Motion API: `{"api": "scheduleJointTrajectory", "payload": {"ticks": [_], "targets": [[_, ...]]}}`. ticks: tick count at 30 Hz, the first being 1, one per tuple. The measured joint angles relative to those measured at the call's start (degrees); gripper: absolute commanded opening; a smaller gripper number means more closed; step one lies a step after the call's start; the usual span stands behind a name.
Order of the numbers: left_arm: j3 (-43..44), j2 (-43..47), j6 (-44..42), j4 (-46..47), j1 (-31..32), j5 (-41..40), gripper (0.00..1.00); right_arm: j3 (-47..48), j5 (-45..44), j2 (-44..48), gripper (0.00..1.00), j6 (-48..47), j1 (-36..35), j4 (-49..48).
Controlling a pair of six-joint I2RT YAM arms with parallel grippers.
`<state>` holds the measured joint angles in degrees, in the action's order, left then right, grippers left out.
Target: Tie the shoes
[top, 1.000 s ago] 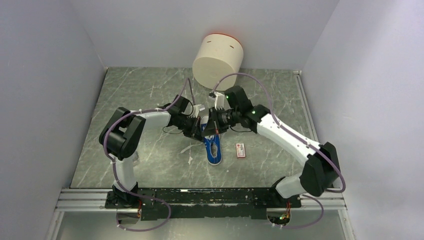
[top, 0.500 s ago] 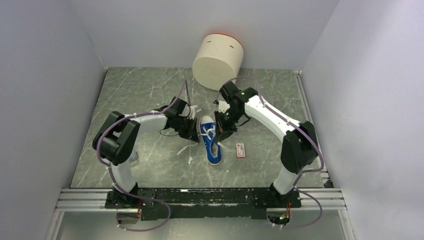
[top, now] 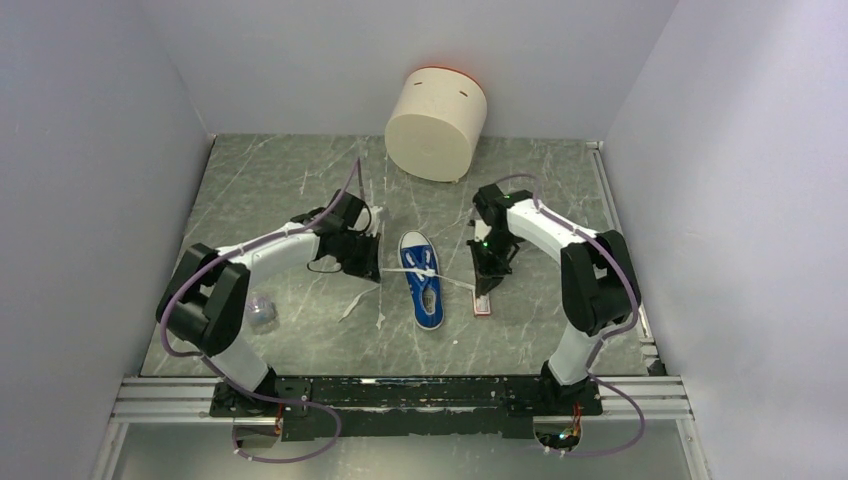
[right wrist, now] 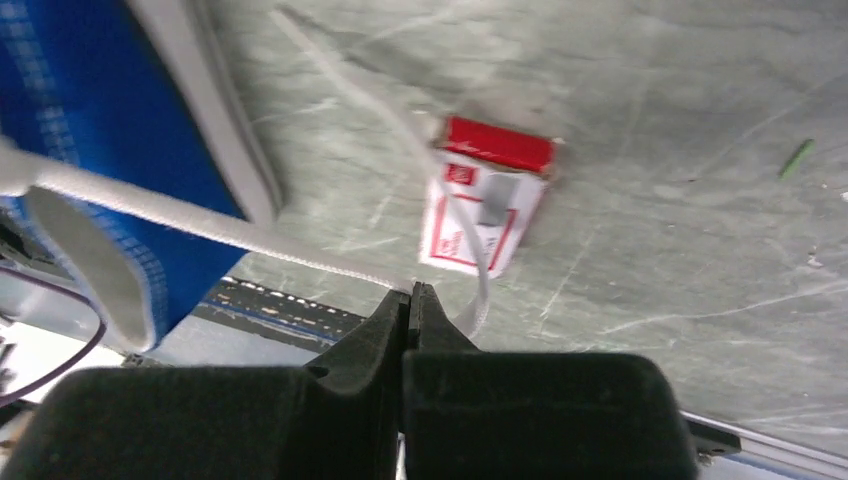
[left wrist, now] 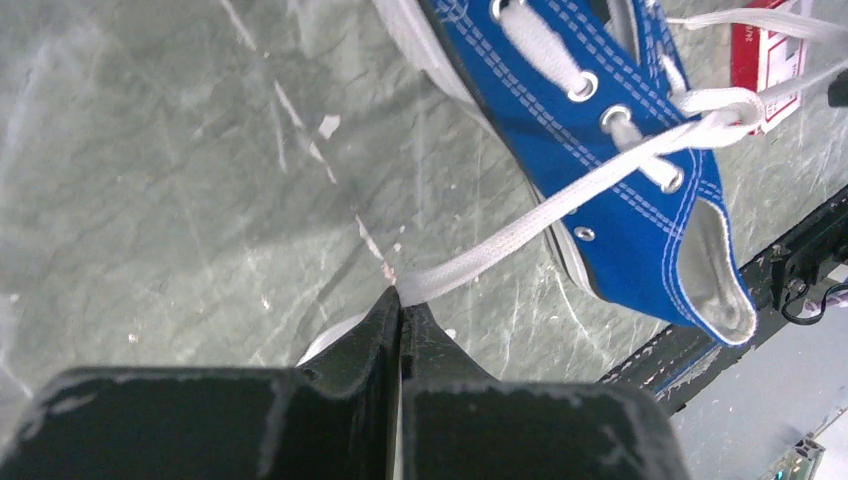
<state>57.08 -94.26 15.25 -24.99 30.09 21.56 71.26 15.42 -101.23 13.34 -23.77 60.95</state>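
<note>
The blue shoe (top: pixel 424 285) with white sole lies on the marbled table, toe pointing away from the arm bases. Its white laces cross over the tongue (top: pixel 421 268) and run taut to both sides. My left gripper (top: pixel 373 262) is just left of the shoe and shut on the left lace end (left wrist: pixel 402 294); in this view the shoe (left wrist: pixel 600 130) sits at upper right. My right gripper (top: pixel 487 285) stands to the shoe's right, shut on the other lace (right wrist: pixel 412 290), which stretches back to the shoe (right wrist: pixel 90 110).
A red-and-white packet (top: pixel 482 303) lies under the right gripper, also visible as the packet (right wrist: pixel 487 205). A cream cylinder with an orange top (top: pixel 436 122) stands at the back. White scraps (top: pixel 352 303) and a small clear object (top: pixel 260 312) lie left. Walls enclose three sides.
Both grippers have moved apart from over the shoe, left one leftward and right one rightward, drawing the laces out taut. The shoe is now uncovered.
</note>
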Motion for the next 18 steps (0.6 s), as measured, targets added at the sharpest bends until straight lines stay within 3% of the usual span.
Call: {"api": "scheduleJointTrajectory", "payload": {"ticks": [5,18], "targets": [[-2.38,1.44,1.7,-0.17,-0.7,-1.84,0.05,-8.0,3.87,0.33,0.0,0.11,5.29,-8.17],[-3.76,-0.92,4.09,-3.26,-5.95,-7.28,0.05,-10.88,9.68,-1.29,0.0,0.92,6.1,-20.61]]}}
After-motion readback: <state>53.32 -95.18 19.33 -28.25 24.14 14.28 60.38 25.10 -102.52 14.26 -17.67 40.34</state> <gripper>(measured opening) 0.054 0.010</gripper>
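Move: The lace crossing on top of the shoe lies about 10 cm to the right of the left hand and 1 cm ahead, some 11 cm to the left of the right hand and 4 cm ahead, nearly level with both. The red-and-white box sits almost under the right hand, 1 cm back, 1 cm right and about 5 cm below. A pale scrap lies about 8 cm behind the left hand, neither left nor right, 5 cm below. The lace's two ends, already pinched in the shut grippers, are pulled apart low across the shoe: the left hand draws its end about 6 cm left, away from the crossing, sinking 3 to 4 cm and turning slightly counter-clockwise. The right keeps hold, drops some 4 cm beside the box with a small swing right, then eases forward and a little left, its fingertips coming against the box. ##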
